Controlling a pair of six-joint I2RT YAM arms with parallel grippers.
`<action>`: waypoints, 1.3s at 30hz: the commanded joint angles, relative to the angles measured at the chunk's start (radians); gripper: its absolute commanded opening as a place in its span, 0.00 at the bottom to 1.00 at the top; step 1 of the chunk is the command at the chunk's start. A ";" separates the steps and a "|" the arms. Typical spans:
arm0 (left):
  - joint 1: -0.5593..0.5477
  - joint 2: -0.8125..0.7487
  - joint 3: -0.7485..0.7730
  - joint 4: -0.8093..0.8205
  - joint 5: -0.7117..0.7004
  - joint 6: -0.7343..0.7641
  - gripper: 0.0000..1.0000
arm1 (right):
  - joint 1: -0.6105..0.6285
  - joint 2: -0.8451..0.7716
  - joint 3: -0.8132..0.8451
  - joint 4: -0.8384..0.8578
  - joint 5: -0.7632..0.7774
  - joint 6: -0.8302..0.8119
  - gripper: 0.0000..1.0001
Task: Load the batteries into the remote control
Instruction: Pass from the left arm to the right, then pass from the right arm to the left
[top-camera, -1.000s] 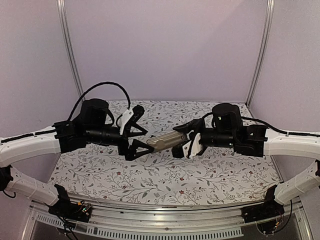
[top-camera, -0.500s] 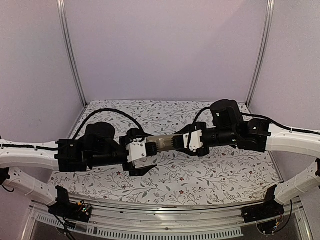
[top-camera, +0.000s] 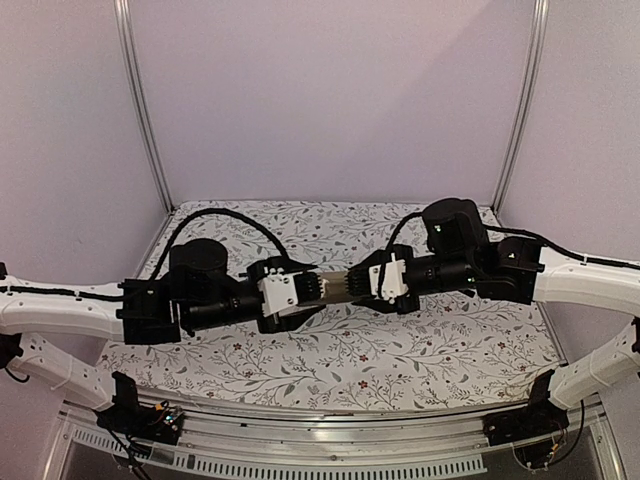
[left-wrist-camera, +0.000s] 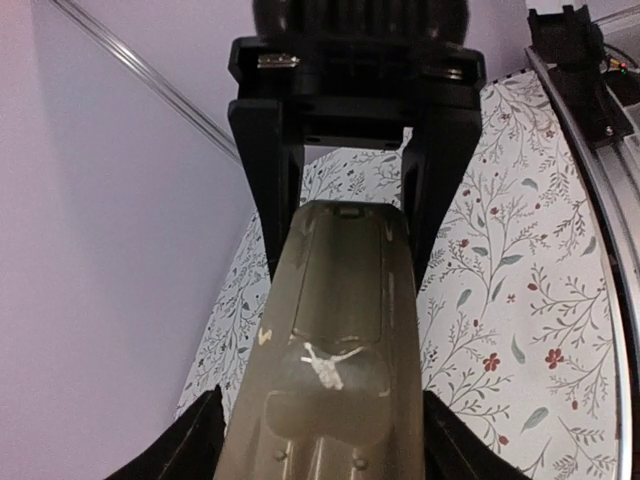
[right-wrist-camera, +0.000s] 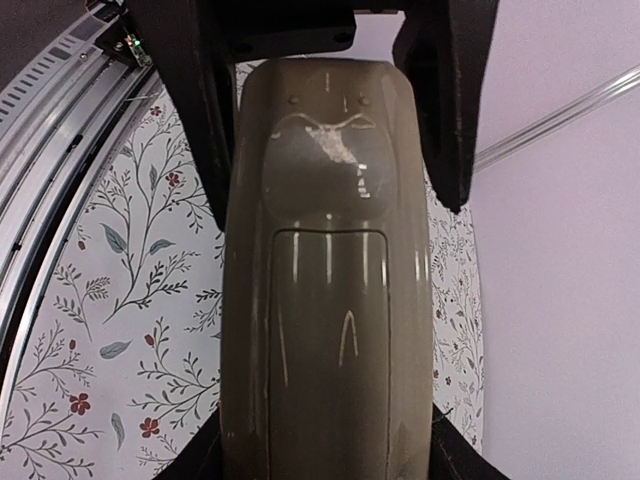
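Note:
An olive-grey remote control (top-camera: 338, 285) hangs level above the table, bridging both arms. My right gripper (top-camera: 388, 280) is shut on its right end. My left gripper (top-camera: 298, 292) has its fingers at the sides of the left end. In the left wrist view the remote (left-wrist-camera: 335, 330) runs away between my left gripper (left-wrist-camera: 320, 405), with the right gripper's fingers (left-wrist-camera: 275, 180) at its far end. The right wrist view shows the remote's back (right-wrist-camera: 325, 300), cover shut with an arrow mark, held in my right gripper (right-wrist-camera: 325, 445). The batteries are out of view.
A floral cloth (top-camera: 400, 350) covers the table below the arms. Lilac walls and two aluminium posts (top-camera: 140, 100) enclose the back and sides. A metal rail (top-camera: 330, 440) runs along the near edge.
The left gripper swung in from beside the remote, turned over, and began closing its jaws round the left end. The right arm turned the remote a little.

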 joint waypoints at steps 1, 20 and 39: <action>-0.008 0.004 0.020 0.041 0.028 -0.026 0.58 | 0.009 -0.022 0.026 0.000 -0.028 0.020 0.24; -0.007 -0.001 0.025 0.033 0.076 -0.019 0.55 | 0.009 -0.001 0.051 -0.022 -0.010 0.014 0.23; 0.045 -0.103 -0.130 0.444 0.204 -0.228 0.00 | -0.048 -0.202 -0.077 0.308 -0.206 0.392 0.99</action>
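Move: The remote control bridges the two grippers, held by the right hand at its right end. Its middle lies about 3 cm to the right of the left hand and 1 cm ahead, at nearly the same height, with the left fingers open around its near end. From the right hand, the remote's middle is about 3 cm to the left and 1 cm lower, level with it fore and aft. The left fingers close on the left end of the remote, reopen partway and pinch it again, while that hand eases back about 1 cm; the right hand keeps its grip nearly still. Then the right fingers let go and open wide, that hand rising some 5 cm with a slight roll, as the left hand lifts about 3 cm, its grip kept. ##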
